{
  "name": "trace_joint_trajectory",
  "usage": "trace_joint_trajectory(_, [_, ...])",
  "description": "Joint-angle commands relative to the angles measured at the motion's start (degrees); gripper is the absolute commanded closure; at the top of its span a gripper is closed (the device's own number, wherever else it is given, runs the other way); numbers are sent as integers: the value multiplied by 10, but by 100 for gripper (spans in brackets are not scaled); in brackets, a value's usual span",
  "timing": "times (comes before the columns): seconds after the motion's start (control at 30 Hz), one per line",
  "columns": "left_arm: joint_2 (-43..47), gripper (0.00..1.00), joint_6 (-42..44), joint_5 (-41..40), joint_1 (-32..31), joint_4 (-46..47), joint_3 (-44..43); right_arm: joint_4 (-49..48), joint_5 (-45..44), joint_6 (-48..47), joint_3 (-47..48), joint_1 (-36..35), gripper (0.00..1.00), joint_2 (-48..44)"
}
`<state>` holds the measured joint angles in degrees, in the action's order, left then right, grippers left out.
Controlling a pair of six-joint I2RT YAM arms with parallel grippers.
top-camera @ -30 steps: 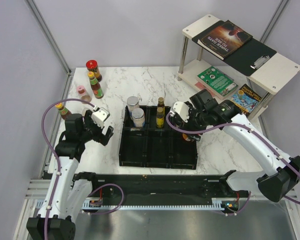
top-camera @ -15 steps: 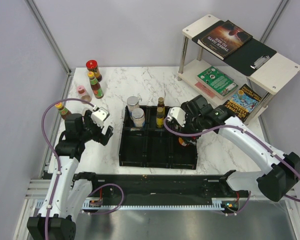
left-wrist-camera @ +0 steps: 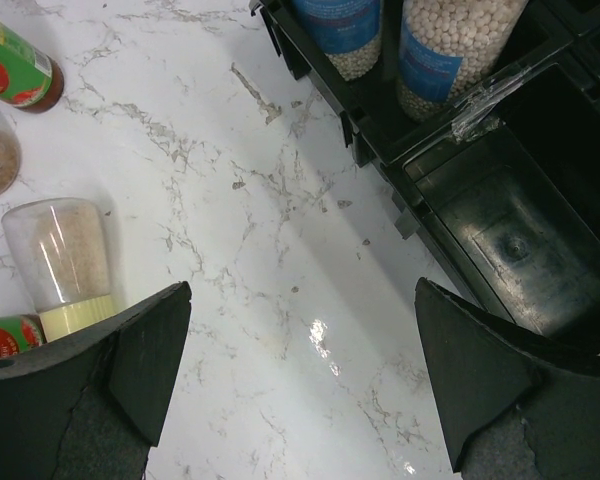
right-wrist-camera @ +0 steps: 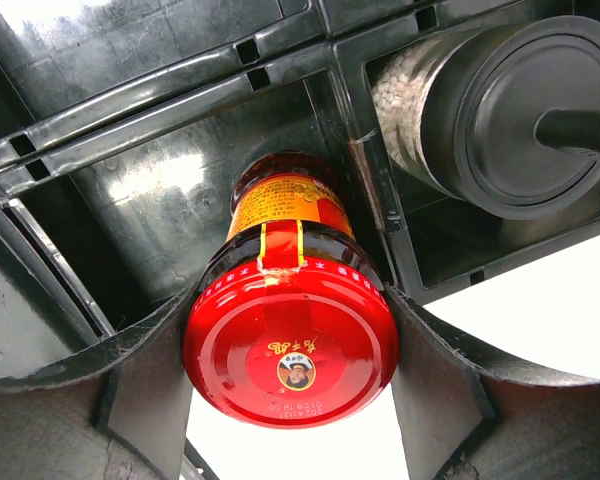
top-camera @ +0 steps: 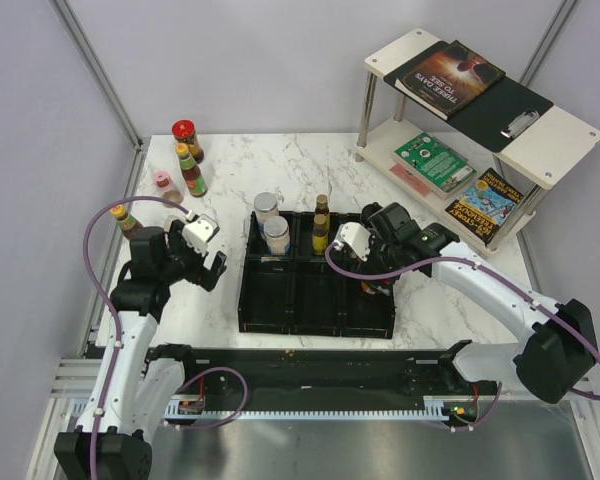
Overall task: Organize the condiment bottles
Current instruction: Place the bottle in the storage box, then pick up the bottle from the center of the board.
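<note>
My right gripper [top-camera: 374, 274] is shut on a red-capped jar [right-wrist-camera: 290, 340] with a yellow label, holding it upright inside a right-hand compartment of the black tray [top-camera: 248, 300]. Whether it touches the floor I cannot tell. Two clear jars of white beads [top-camera: 267, 208] [top-camera: 276, 234] and a slim dark bottle [top-camera: 321, 225] stand in the tray's back compartments. Another red-capped jar [top-camera: 185, 137], a yellow-capped sauce bottle [top-camera: 190, 170], a pink-lidded shaker [top-camera: 164, 185] and a second yellow-capped bottle [top-camera: 126, 220] stand at the back left. My left gripper [top-camera: 212, 262] is open and empty, left of the tray.
A two-level shelf [top-camera: 560, 135] with books stands at the back right. In the left wrist view a clear shaker [left-wrist-camera: 60, 255] and a green-labelled bottle [left-wrist-camera: 15, 70] sit on the marble left of the tray wall [left-wrist-camera: 380, 160].
My right gripper has carried the red-capped jar leftward and down from the tray's right edge into a right-hand compartment. The left arm has not moved.
</note>
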<state>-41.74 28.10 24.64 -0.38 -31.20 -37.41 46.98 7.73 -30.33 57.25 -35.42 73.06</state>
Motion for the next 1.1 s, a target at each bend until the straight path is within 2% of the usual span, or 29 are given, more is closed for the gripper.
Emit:
trace_joint_trajectory(0.0, [1,1,-13,18,3,11,1,-76,-32,1,-2,1,79,-2])
trace_joint_trajectory(0.07, [2,0,-13,19,3,11,1,-83,-30,2,-1,1,61,-2])
trace_joint_trajectory(0.1, [2,1,-12,19,3,12,1,-85,-30,2,-2,0,42,-3])
trace_joint_trajectory(0.17, [2,1,-13,20,19,11,2,-86,-25,0,-2,1,22,-11])
trace_joint_trajectory(0.2, [1,1,-13,20,20,11,1,-82,-24,-1,-1,1,2,-13])
trace_joint_trajectory(0.4, [3,1,-15,15,22,12,-4,-33,-9,-17,24,1,2,-71])
trace_joint_trajectory(0.6, [-40,0,-6,-15,22,24,-76,-18,-10,-43,9,3,2,-197])
trace_joint_trajectory(0.83, [-140,1,4,-85,21,84,-185,-165,-88,-33,-132,20,2,-359])
trace_joint_trajectory(0.9, [-158,1,-8,-114,26,84,-202,-193,-107,-23,-155,27,2,-376])
trace_joint_trajectory(1.07, [-188,1,-46,-110,70,74,-223,-255,-139,-13,-210,38,2,-404])
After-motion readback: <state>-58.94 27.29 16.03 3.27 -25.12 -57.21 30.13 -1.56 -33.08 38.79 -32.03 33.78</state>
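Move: The right hand holds the red-lidded jar by its lid in the storage box's near-right compartment, the jar's middle some 4 cm below and 1 cm ahead. A black-capped bottle stands about 7 cm ahead and 2 left; the yellow-label bottle about 8 ahead and 11 left. From the left hand, the yellow-capped sauce bottle is some 19 cm ahead and 6 left, the pink-capped bottle 17 ahead and 11 left, both lower. The right fingers open and let go of the jar's red lid while easing about 1 cm forward; the hand then climbs some 11 cm clear, swings right past the box's side and sinks slightly, its fingertips tipping up towards forward by about 35 degrees. Late on, the open left hand sets off forward and up, then also left, towards the yellow-capped sauce bottle, touching nothing. ##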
